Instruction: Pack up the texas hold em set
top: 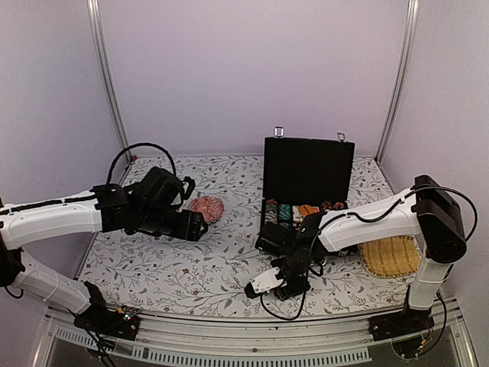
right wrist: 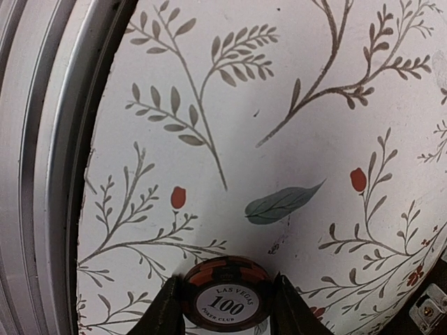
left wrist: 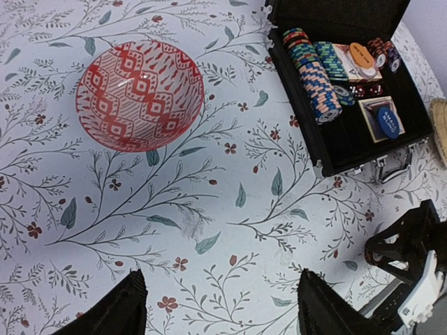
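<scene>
The black briefcase [top: 306,172] stands open at the back right, lid upright. In the left wrist view its base [left wrist: 349,143] holds rows of poker chips [left wrist: 318,77] and an orange disc [left wrist: 360,52] lying on a card box. One black-and-orange "100" poker chip [right wrist: 225,296] rests on the floral cloth near the table's front edge. My right gripper [right wrist: 225,307] has a finger [right wrist: 164,310] pressed against each side of it; from above this gripper [top: 286,284] is low in front of the case. My left gripper [left wrist: 220,307] hangs open over bare cloth, left of the case [top: 200,225].
A red-patterned bowl [left wrist: 140,94] sits upright on the cloth left of the case [top: 206,208]. A yellow woven tray [top: 390,256] sits at the right edge. The metal rail of the table's front edge [right wrist: 42,167] runs close beside the gripped chip.
</scene>
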### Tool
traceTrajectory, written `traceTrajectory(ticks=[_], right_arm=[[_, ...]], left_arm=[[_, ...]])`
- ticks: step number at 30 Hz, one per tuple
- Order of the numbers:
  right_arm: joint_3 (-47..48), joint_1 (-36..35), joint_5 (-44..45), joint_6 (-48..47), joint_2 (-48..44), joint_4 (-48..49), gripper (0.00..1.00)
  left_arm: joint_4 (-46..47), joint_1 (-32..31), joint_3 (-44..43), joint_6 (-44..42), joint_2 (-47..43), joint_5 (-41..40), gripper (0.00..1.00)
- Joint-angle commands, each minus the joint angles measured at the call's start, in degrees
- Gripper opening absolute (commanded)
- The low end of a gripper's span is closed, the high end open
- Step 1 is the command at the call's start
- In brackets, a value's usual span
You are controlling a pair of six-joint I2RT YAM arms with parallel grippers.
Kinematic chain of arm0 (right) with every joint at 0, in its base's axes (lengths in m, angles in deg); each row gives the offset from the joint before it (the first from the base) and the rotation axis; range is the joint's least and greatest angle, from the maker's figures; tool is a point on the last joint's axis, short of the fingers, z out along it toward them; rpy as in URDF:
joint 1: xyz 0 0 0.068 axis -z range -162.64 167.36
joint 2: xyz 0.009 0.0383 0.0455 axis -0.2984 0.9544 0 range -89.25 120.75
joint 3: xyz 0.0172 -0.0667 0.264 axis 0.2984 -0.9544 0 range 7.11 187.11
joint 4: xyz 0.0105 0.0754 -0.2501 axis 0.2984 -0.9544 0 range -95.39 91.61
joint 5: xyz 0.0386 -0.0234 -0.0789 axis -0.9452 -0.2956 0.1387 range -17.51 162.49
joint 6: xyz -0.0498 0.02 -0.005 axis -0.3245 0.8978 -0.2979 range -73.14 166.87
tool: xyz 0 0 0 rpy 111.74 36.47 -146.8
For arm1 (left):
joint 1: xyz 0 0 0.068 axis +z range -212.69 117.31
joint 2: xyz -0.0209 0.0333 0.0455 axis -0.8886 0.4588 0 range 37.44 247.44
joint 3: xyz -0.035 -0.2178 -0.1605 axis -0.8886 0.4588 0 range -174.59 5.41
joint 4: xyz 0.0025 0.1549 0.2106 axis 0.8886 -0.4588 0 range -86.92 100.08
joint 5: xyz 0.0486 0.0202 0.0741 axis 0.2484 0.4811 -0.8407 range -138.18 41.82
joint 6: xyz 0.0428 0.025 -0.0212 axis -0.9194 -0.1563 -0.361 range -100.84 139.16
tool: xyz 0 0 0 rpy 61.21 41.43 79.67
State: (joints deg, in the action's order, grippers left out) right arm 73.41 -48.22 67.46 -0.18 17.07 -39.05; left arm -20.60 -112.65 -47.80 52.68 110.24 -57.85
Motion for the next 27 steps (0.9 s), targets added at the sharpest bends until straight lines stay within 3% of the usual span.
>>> traceTrajectory(ticks=[1,5,20,27], right_arm=[[-1.6,-0.2,1.0,0.6,3.7,-0.6,0.25],[-0.7,-0.2,0.6,1.3,4.0,-1.8,0.14],[-0.5,1.2,1.5,3.1,-9.6,-6.7,0.13],[-2.1,10.6,2.1,1.5,-14.9,-8.2,0.13]], left_arm=[[1.0,0.9,-1.1,-0.7,0.7,-0.1,0.75],[1.2,0.9,-0.9,-0.6,0.8,0.1,0.75],[1.6,0.9,-1.3,-1.0,2.1,0.6,0.75],[2.0,0.9,-2.1,-1.2,3.4,1.2,0.75]])
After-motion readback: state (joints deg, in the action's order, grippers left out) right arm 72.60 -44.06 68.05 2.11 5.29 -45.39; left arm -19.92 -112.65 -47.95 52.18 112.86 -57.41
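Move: The black-and-orange 100 chip is already between the right fingers, down at the table. The open poker case has its middle about 22 cm ahead and 8 cm to the right, nearly at this height. Its handle is roughly 9 cm ahead and 8 cm right. The wicker mat lies some 12 cm ahead, 33 cm right. From the left hand, the case is about 11 cm ahead, 36 cm right and 14 cm lower. The 100 chip stays pinched by its rim while the right hand's grip firms without the gap changing. After holding nearly still for about half the time, the hand lifts the chip quickly, some 6 cm straight up at first, then bends right and a little forward towards the case, wrist turning slightly clockwise. ##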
